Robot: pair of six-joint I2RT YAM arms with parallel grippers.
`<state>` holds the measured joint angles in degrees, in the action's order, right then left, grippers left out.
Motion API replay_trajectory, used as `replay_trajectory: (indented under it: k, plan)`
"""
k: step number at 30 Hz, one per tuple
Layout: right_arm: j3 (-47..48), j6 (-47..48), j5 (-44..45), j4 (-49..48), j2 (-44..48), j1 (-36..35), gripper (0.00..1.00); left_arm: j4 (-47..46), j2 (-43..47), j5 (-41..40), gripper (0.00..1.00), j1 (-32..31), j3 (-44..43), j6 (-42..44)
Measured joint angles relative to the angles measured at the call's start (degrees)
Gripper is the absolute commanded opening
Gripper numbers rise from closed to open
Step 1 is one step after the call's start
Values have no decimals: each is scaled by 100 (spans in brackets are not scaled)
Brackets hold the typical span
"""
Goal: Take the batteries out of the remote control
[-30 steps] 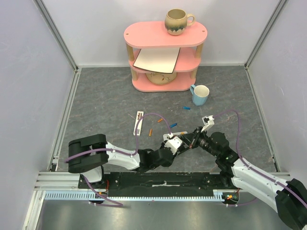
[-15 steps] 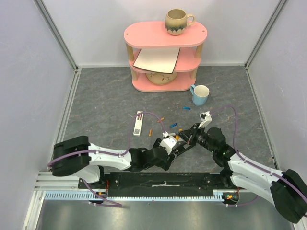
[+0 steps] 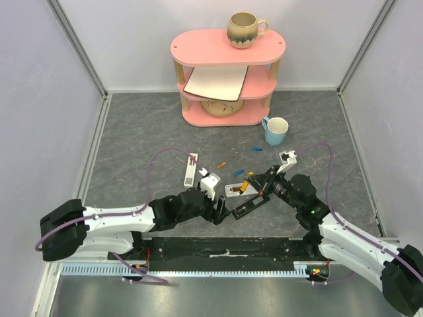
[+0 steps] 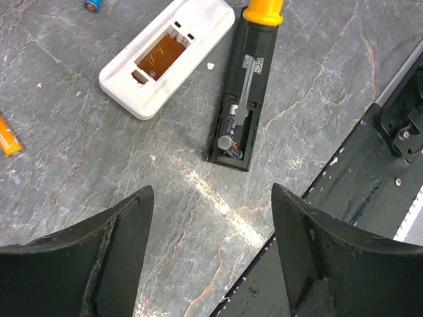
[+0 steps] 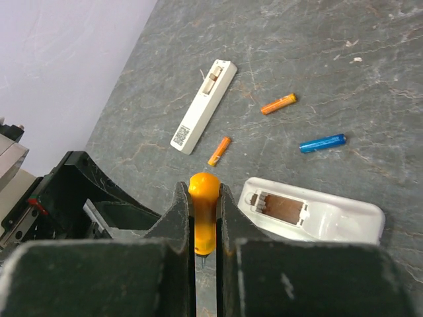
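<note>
A black remote control [image 4: 246, 99] lies with its back compartment open and a battery [image 4: 229, 141] still inside. The shaft of an orange-handled screwdriver [image 4: 263, 9] reaches into that compartment. My right gripper [image 5: 202, 191] is shut on the screwdriver handle [image 5: 205, 210]. My left gripper [image 4: 211, 264] hangs open over bare table just short of the black remote's end. Beside it lies a white remote [image 4: 165, 56] whose compartment is empty. Loose batteries lie beyond: two orange [image 5: 278, 104] [image 5: 219, 150] and one blue [image 5: 322, 142].
A slim white remote [image 3: 190, 170] lies left of centre. Another blue battery [image 3: 257, 148] is near a light-blue mug [image 3: 275, 130]. A pink shelf [image 3: 227, 78] with a mug on top stands at the back. The black base rail [image 3: 225, 249] runs along the near edge.
My left gripper has opened and pulled back to the left, away from the black remote. The right gripper kept its grip on the screwdriver and shifted only slightly.
</note>
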<state>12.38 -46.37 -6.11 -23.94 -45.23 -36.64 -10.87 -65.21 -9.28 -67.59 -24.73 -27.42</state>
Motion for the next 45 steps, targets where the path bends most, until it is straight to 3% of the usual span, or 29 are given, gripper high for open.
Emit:
replay_trajectory:
  k: [9, 16, 31, 45]
  plan:
    - [2, 352, 319, 898, 590, 0, 0, -101, -988, 544, 75, 138, -221, -15]
    - [-4, 566, 275, 1078, 299, 0, 0, -175, -1141, 800, 74, 343, -404, -20]
    - [-275, 472, -13, 328, -516, 0, 0, -205, -1082, 988, 73, 426, -389, -72]
    - [-361, 205, -221, -245, -988, -188, 0, -142, -326, 977, 73, 662, -153, -90]
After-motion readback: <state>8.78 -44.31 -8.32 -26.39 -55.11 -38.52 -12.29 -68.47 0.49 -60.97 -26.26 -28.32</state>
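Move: The tilted battery at the black remote's near-left end lies about 4 cm left of the right hand, which holds the screwdriver, some 1 cm back and 14 cm below. The white remote is about 6 cm ahead of that hand and 2 cm to its left, the blue battery some 13 cm ahead and 3 cm left, both on the table. From the open left hand, the tilted battery lies about 2 cm ahead, 6 cm right and 7 cm below. The black remote's tilted battery is approached from above by the screwdriver, still gripped in the right hand: the hand swings 2 cm right while rolling its left side down, then sinks about 7 cm in all and eases back left and slightly towards the base, bringing the tip into the compartment against the battery. The left hand, fingers staying open, dips about 3.5 cm, drifts right, pauses, then rises again beside the remote. ##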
